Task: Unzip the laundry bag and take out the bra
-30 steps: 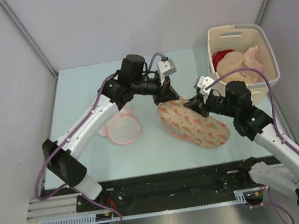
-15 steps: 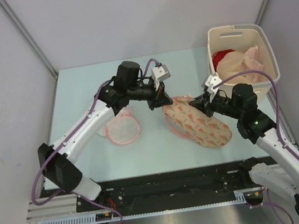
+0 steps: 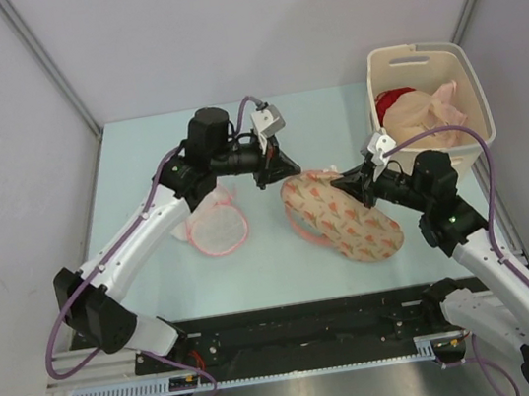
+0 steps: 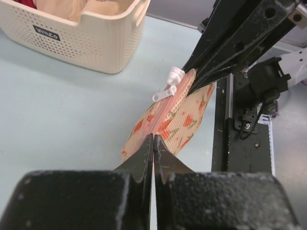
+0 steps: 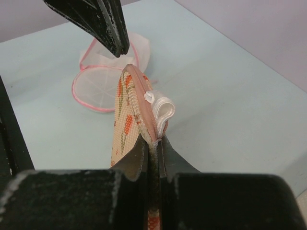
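The laundry bag point(image 3: 342, 218), cream-peach with red motifs, hangs above mid-table with its back edge pinched up. My right gripper point(image 3: 339, 185) is shut on that pink-edged seam point(image 5: 152, 136), next to a white fabric tab point(image 5: 163, 108). In the left wrist view the bag point(image 4: 172, 120) hangs edge-on, a white zipper pull point(image 4: 163, 94) lying along its seam. My left gripper point(image 3: 291, 172) is shut with nothing between its fingers point(image 5: 106, 25). It hovers just above the bag's left end without touching it. The bra is hidden.
A round white mesh pouch with pink trim point(image 3: 217, 227) lies left of the bag, under the left arm. A cream perforated basket point(image 3: 476, 92) at the back right holds red and cream garments. The table's black front rail point(image 4: 240, 143) is in front of the bag.
The left arm has swung its elbow leftward, and its shut gripper has shifted slightly near the bag's left end. The right gripper has barely moved, still holding the seam.
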You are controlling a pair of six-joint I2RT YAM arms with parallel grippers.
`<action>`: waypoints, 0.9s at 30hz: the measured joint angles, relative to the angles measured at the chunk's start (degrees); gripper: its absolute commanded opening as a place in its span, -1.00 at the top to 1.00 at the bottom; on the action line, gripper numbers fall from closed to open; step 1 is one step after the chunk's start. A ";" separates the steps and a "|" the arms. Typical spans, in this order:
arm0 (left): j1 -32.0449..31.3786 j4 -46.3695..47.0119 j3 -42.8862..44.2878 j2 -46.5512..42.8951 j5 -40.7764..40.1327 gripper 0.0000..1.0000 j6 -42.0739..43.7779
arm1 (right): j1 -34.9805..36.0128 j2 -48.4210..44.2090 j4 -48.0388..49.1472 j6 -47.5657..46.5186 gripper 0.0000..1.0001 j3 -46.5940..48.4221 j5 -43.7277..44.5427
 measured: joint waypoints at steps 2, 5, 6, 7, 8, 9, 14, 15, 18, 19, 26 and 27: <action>0.09 1.22 0.17 0.09 0.52 0.52 -1.09 | 0.00 0.00 0.02 0.24 1.00 0.00 -0.46; 0.07 1.90 2.10 1.36 1.68 0.24 -2.40 | 0.00 0.00 0.02 0.31 1.00 0.00 -0.96; -0.09 1.99 3.19 2.10 1.84 0.22 -2.58 | 0.00 0.00 0.02 0.31 1.00 0.00 -1.05; -0.37 1.95 4.31 2.89 1.81 0.21 -2.58 | 0.00 -0.02 0.02 0.31 1.00 0.00 -1.14; -0.57 1.68 5.31 3.61 1.75 0.19 -2.54 | 0.00 0.00 -0.02 0.28 1.00 0.00 -1.25; -0.83 1.46 6.08 4.20 1.68 0.18 -2.45 | 0.00 -0.02 -0.04 0.28 1.00 0.00 -1.33; -2.78 -0.31 8.46 6.27 1.33 0.10 -1.27 | 0.00 0.00 -0.07 0.28 1.00 0.00 -2.05; -3.06 -0.90 8.79 6.60 1.31 0.09 -0.74 | 0.00 0.00 -0.07 0.31 1.00 0.00 -2.14; -3.76 -3.37 10.71 8.11 1.31 0.12 1.05 | 0.00 0.15 0.11 0.35 1.00 0.00 -2.51; -3.93 -4.24 11.41 8.70 1.31 0.13 1.62 | 0.00 0.28 0.28 0.52 1.00 0.00 -2.56; -4.22 -7.52 13.94 11.15 1.25 0.17 3.93 | 0.00 1.36 1.20 0.96 1.00 0.00 -3.04; -4.24 -7.91 14.14 11.17 1.25 0.20 4.17 | 0.00 1.42 1.22 0.98 1.00 0.00 -3.10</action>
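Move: The zipper pull stands out about 6 cm to the left gripper's right, some 1 cm back and nearly level with it. A white fabric loop sits 1 or 2 cm beyond the pull, and the right fingertips gripping the bag are some 8 cm right and 3 cm back; the laundry bag's body hangs about 9 cm right, 9 cm back and 7 cm lower. From the right hand the pull is some 3 cm forward and 2 cm left. Bring the left gripper about 4 cm to the right towards the zipper pull, arching some 2 cm up first and sinking back to the starting height, with a slight clockwise turn. Open its shut fingers to a bit under half on the way, so that they come close around the pull. Keep the right fingers pinched on the laundry bag's edge beside the zipper. ##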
